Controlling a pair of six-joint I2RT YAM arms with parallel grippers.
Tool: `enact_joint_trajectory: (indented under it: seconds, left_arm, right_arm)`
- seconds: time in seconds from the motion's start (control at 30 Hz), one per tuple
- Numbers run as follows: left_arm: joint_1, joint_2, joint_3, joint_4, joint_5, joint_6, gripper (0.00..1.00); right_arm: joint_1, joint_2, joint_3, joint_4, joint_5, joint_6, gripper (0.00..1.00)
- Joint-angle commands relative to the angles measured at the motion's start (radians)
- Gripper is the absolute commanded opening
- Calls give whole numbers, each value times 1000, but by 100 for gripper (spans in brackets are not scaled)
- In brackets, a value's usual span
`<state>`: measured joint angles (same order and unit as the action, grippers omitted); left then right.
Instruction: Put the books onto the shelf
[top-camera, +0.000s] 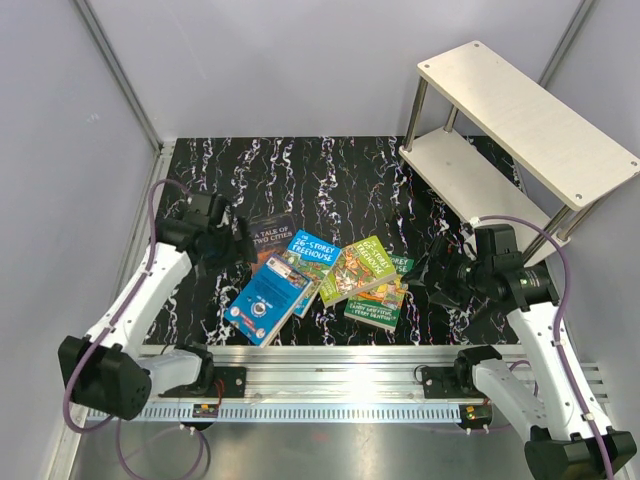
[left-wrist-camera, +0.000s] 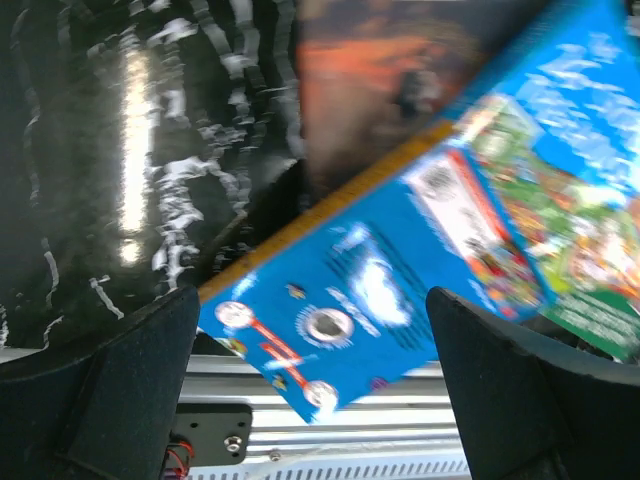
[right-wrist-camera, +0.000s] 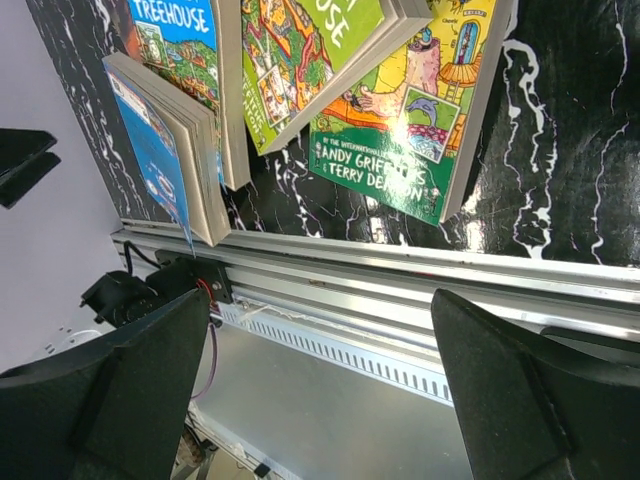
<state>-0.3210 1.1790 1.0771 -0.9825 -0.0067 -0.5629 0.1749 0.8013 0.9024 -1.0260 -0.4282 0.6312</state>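
Note:
Five books lie overlapping at the front middle of the table: a blue book with a round emblem (top-camera: 265, 300), the dark "A Tale of Two Cities" (top-camera: 271, 231), a blue Treehouse (top-camera: 311, 253) and two green Treehouse books (top-camera: 358, 268) (top-camera: 384, 303). The shelf (top-camera: 525, 120) stands at the back right with nothing on its boards. My left gripper (top-camera: 240, 246) hangs open above the dark book's left edge; in its wrist view the gripper (left-wrist-camera: 312, 300) frames the blue emblem book (left-wrist-camera: 345, 300). My right gripper (top-camera: 424, 275) is open beside the green books, holding nothing (right-wrist-camera: 320, 300).
An aluminium rail (top-camera: 340, 365) runs along the near edge below the books. Grey walls enclose the black marbled table (top-camera: 330, 175) on three sides. The shelf's lower board (top-camera: 465, 180) sits just behind my right arm.

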Motion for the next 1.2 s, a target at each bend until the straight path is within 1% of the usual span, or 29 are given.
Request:
enact_joint_trajectory:
  seconds: [0.0, 0.1, 0.27, 0.33, 0.53, 0.6, 0.63, 0.73, 0.93, 1.03, 1.07, 1.1, 1.13, 1.17]
  left_arm:
    - [98, -9, -95, 116, 80, 90, 99]
    - [109, 34, -153, 168, 141, 119, 99]
    - [108, 15, -285, 359, 313, 136, 99]
    - [108, 13, -295, 396, 324, 120, 99]
    - [106, 132, -325, 433, 369, 129, 99]
    - [106, 174, -327, 456, 433, 139, 99]
    - [102, 230, -322, 456, 442, 144, 99]
    - [79, 318, -319, 465, 470, 158, 99]
    - [37, 344, -361, 522, 485, 132, 98]
    - [28, 340, -368, 528, 467, 115, 78]
    - [27, 338, -361, 519, 444, 113, 68]
    - [26, 335, -355, 510, 430, 115, 49]
    - [25, 332, -349, 483, 415, 115, 34]
    - [26, 331, -336, 466, 375, 115, 15]
  right_arm:
    - [6, -4, 9, -32, 6, -30, 100]
    - [5, 7, 27, -52, 28, -44, 100]
    - [5, 32, 46, -74, 66, -54, 100]
    - [6, 47, 50, -77, 81, -56, 100]
    - [6, 90, 61, -66, 97, -56, 100]
    - [5, 102, 67, -65, 108, -56, 100]
    - [6, 107, 70, -65, 109, -56, 100]
    - [6, 125, 82, -66, 121, -62, 100]
    - [6, 148, 108, -82, 154, -84, 100]
    - [6, 154, 115, -86, 167, -93, 100]
    - [6, 157, 116, -86, 169, -94, 100]
    - [6, 159, 116, -86, 172, -94, 100]
    - [6, 159, 116, -88, 172, -96, 100]
    - [6, 161, 115, -88, 172, -97, 100]
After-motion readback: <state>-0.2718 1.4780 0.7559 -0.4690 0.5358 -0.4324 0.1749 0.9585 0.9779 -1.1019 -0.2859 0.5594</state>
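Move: The blue book, lying cover-down across its neighbours with its brown spine up-left, has its middle about 5 cm back and 6 cm right of the open left hand, some 13 cm below it. A Tale of Two Cities lies about 8 cm ahead and 6 cm right of that hand; the 26-Storey Treehouse is some 14 cm right and 2 cm ahead, both low on the table. From the right hand the blue book is roughly 35 cm left, 1 cm ahead and 16 cm below. The left fingers close around the spine side of the blue book, near its far end, and begin to pinch it. They get there wide open, with the hand sinking about 11 cm and going some 7 cm right after a short swing left, while the wrist rolls its left side down by about 20 degrees and turns clockwise. The empty right hand eases about 3 cm down and right, staying open. ##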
